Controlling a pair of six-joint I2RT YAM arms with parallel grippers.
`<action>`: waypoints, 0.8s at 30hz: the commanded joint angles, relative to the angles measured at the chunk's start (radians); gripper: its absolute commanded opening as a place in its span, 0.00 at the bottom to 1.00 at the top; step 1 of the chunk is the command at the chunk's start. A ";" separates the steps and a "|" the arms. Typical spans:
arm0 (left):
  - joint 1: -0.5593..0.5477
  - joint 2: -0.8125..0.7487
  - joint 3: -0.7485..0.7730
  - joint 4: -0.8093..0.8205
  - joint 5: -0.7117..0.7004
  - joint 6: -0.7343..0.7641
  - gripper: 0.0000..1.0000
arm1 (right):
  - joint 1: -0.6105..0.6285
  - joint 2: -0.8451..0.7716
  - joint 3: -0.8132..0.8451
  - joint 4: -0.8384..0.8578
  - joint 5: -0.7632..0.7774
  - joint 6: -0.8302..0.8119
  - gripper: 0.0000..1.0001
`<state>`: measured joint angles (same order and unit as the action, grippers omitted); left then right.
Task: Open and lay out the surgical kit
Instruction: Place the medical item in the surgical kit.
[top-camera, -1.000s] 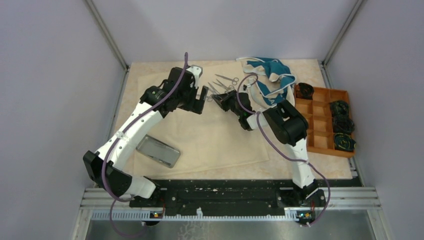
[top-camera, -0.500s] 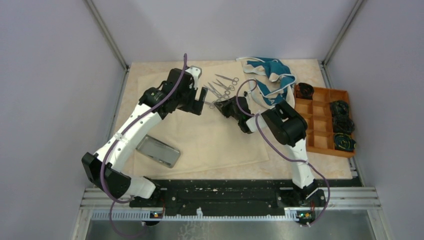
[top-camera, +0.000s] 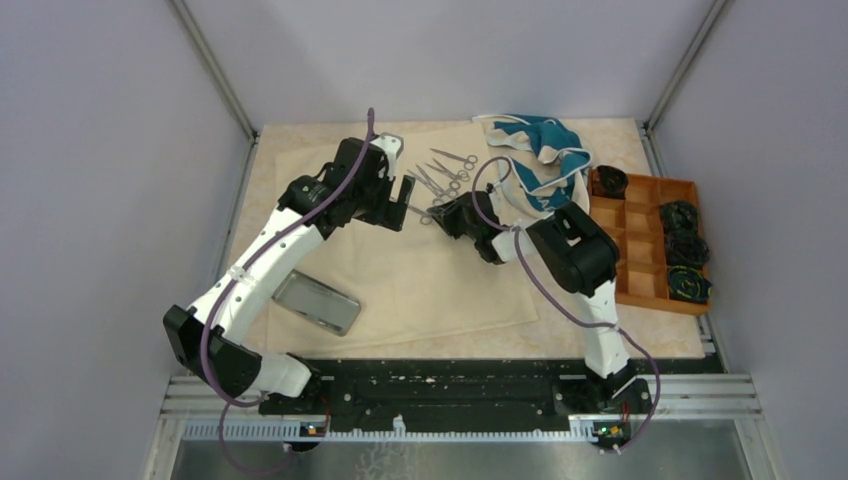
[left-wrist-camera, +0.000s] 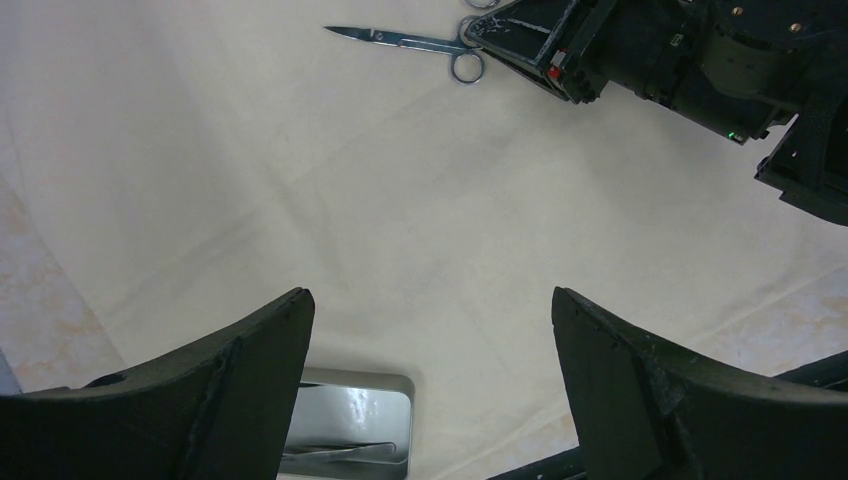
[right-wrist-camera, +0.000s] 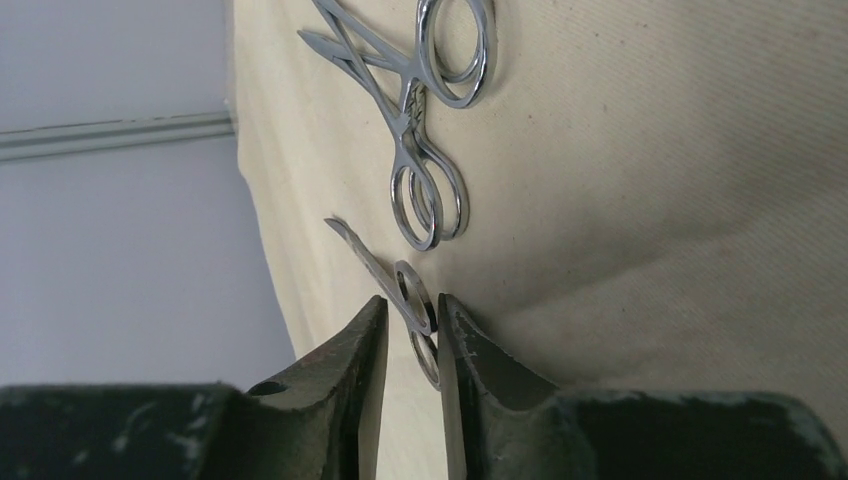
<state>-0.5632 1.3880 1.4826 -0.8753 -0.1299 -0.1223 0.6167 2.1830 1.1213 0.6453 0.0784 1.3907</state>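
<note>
The beige cloth wrap (top-camera: 430, 275) lies spread flat on the table. The steel tray (top-camera: 316, 301) rests on its near left corner, with tweezers (left-wrist-camera: 330, 452) inside. Small silver scissors (top-camera: 425, 211) lie on the cloth between the two grippers. Their rings (right-wrist-camera: 412, 300) sit between the slightly parted fingers of my right gripper (right-wrist-camera: 412, 310), leaning on the right finger, with a gap to the left one. More ring-handled instruments (top-camera: 450, 170) lie just beyond. My left gripper (left-wrist-camera: 430, 300) hovers wide open and empty above the cloth, left of the scissors (left-wrist-camera: 420, 42).
Teal-and-white fabric (top-camera: 540, 152) is bunched at the back, right of the instruments. An orange-brown compartment tray (top-camera: 650, 245) with dark items stands at the right edge. The right arm's wrist (left-wrist-camera: 680, 60) is close to my left gripper.
My right gripper carried the scissors a little toward the near edge of the table, set them on the cloth, and its jaws have parted from shut. The left arm barely moved.
</note>
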 joint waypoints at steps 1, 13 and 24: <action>0.000 -0.031 0.000 0.030 -0.020 0.019 0.95 | 0.017 -0.082 0.039 -0.109 0.017 -0.027 0.28; 0.005 0.003 0.045 -0.004 -0.067 0.012 0.95 | 0.001 -0.152 0.144 -0.391 -0.068 -0.211 0.46; 0.255 -0.130 -0.185 -0.108 -0.021 -0.339 0.95 | -0.046 -0.546 0.146 -0.887 -0.151 -0.854 0.51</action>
<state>-0.4206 1.3441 1.4010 -0.9028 -0.1715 -0.2497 0.5842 1.8362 1.2469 -0.0509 -0.0463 0.8516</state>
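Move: The scissors just laid on the cloth sit at the right fingertips, their middle about 4 cm left, 2 cm ahead and 1 cm below. The nearest clamp lies some 7 cm straight ahead of the right hand, the far scissors some 15 cm ahead and 6 cm right. From the raised left hand, the tray is about 16 cm left and 10 cm back, the laid scissors 12 cm ahead and 5 cm right; both some 22 cm below. Keep opening the right gripper to about half wide so that its pads come free of the scissors' finger rings, easing back first, then lifting about 7.5 cm while drawing back and right, tips swinging more downward and counter-clockwise. Late on, swing the empty, open left gripper about 5.5 cm left towards the tray, sinking slightly and turning some 15 degrees counter-clockwise. ##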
